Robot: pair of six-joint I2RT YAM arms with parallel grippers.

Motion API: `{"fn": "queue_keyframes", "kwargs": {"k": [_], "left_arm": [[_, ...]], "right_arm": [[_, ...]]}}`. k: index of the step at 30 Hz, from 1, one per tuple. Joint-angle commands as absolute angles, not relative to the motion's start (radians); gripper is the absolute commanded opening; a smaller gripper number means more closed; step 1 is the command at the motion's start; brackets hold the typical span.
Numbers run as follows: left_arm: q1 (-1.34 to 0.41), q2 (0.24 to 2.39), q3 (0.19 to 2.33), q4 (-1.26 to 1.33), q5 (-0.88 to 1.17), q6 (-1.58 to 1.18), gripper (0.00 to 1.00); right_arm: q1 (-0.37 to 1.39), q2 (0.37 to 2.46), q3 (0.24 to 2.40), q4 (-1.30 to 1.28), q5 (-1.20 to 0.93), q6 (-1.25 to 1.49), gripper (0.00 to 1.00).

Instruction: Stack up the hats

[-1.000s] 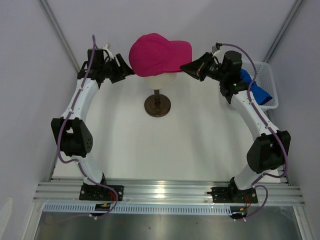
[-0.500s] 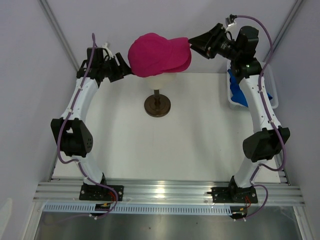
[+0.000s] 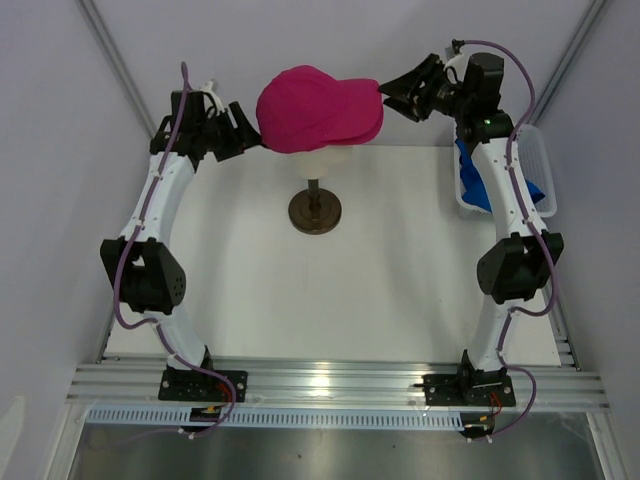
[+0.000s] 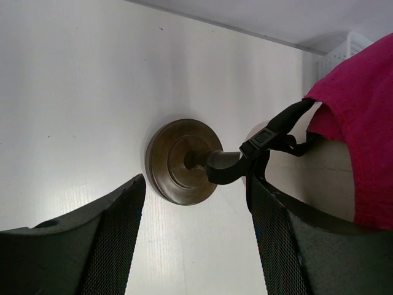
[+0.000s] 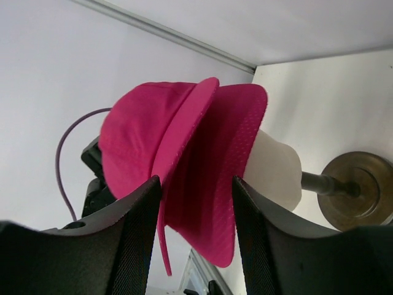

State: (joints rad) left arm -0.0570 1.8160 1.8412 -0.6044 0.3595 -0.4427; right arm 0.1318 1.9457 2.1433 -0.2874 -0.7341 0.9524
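The magenta-pink hat [image 3: 318, 108] [image 5: 153, 135] [image 4: 362, 123] sits on the cream mannequin head [image 3: 322, 159] [image 5: 276, 166], brim pointing right. My right gripper [image 3: 393, 97] [image 5: 195, 181] is open at the tip of that brim, which shows between its spread fingers without being pinched. At the back of the hat, on the left, my left gripper [image 3: 246, 137] [image 4: 196, 181] is open, with the hat's black rear strap [image 4: 270, 132] at its right fingertip and nothing between its fingers. The royal blue hat [image 3: 478, 182] lies in the white mesh basket [image 3: 537, 152].
The head stands on a dark post with a round brown base [image 3: 315, 211] [image 4: 181, 161] [image 5: 356, 190] at the back middle of the white table. The basket sits at the table's far right edge, partly behind my right arm. Grey walls close in behind and on both sides.
My right gripper has opened and let go of the pink hat's brim, moving up and toward the back wall. Its arm is still over part of the basket. The left arm has barely moved.
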Motion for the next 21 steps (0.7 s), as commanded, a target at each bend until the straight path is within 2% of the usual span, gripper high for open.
{"fn": "queue_keyframes", "kwargs": {"k": [1,9,11,12,14,15,19,21], "left_arm": [[-0.060,1.818,1.898,-0.618,0.336,-0.419,0.71],[-0.063,1.829,1.910,-0.615,0.336,-0.425,0.71],[-0.064,1.835,1.908,-0.612,0.333,-0.425,0.71],[-0.066,1.836,1.907,-0.614,0.333,-0.423,0.71],[-0.066,1.838,1.905,-0.614,0.330,-0.422,0.71],[-0.066,1.838,1.905,-0.612,0.327,-0.420,0.71],[-0.071,1.848,1.898,-0.615,0.308,-0.405,0.71],[-0.074,1.848,1.875,-0.612,0.302,-0.400,0.71]], "right_arm": [[0.144,1.974,2.242,-0.295,-0.767,0.945,0.54],[0.169,2.028,2.329,-0.334,-0.762,0.933,0.49],[0.173,2.034,2.326,-0.339,-0.762,0.933,0.39],[0.178,2.037,2.326,-0.339,-0.765,0.934,0.30],[0.183,2.040,2.321,-0.350,-0.765,0.928,0.18],[0.183,2.040,2.321,-0.359,-0.762,0.914,0.01],[0.160,2.031,2.297,-0.472,-0.684,0.838,0.00],[0.144,2.005,2.211,-0.469,-0.687,0.842,0.00]]}}
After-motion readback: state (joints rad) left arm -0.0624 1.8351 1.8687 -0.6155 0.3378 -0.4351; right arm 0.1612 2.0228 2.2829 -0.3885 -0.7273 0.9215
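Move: The top hat's brim lies right by the right fingertips, its middle about 4 cm left of the hand, 2 cm back and about level. The top hat's crown is some 14 cm left and 3 cm back, at hand height. The mannequin head under it lies 13 cm left, 3 cm back and 8 cm down. From the left hand the brim is about 22 cm right, level fore and aft, and some 12 cm higher. The right fingers, half open at the brim's far corner, shut fully and pinch the top hat's brim at its edge. Meanwhile the hand shifts left towards the crown, about 2 cm before easing back slightly, dipping a little, rising about 2.5 cm and sinking again; the wrist barely turns. ##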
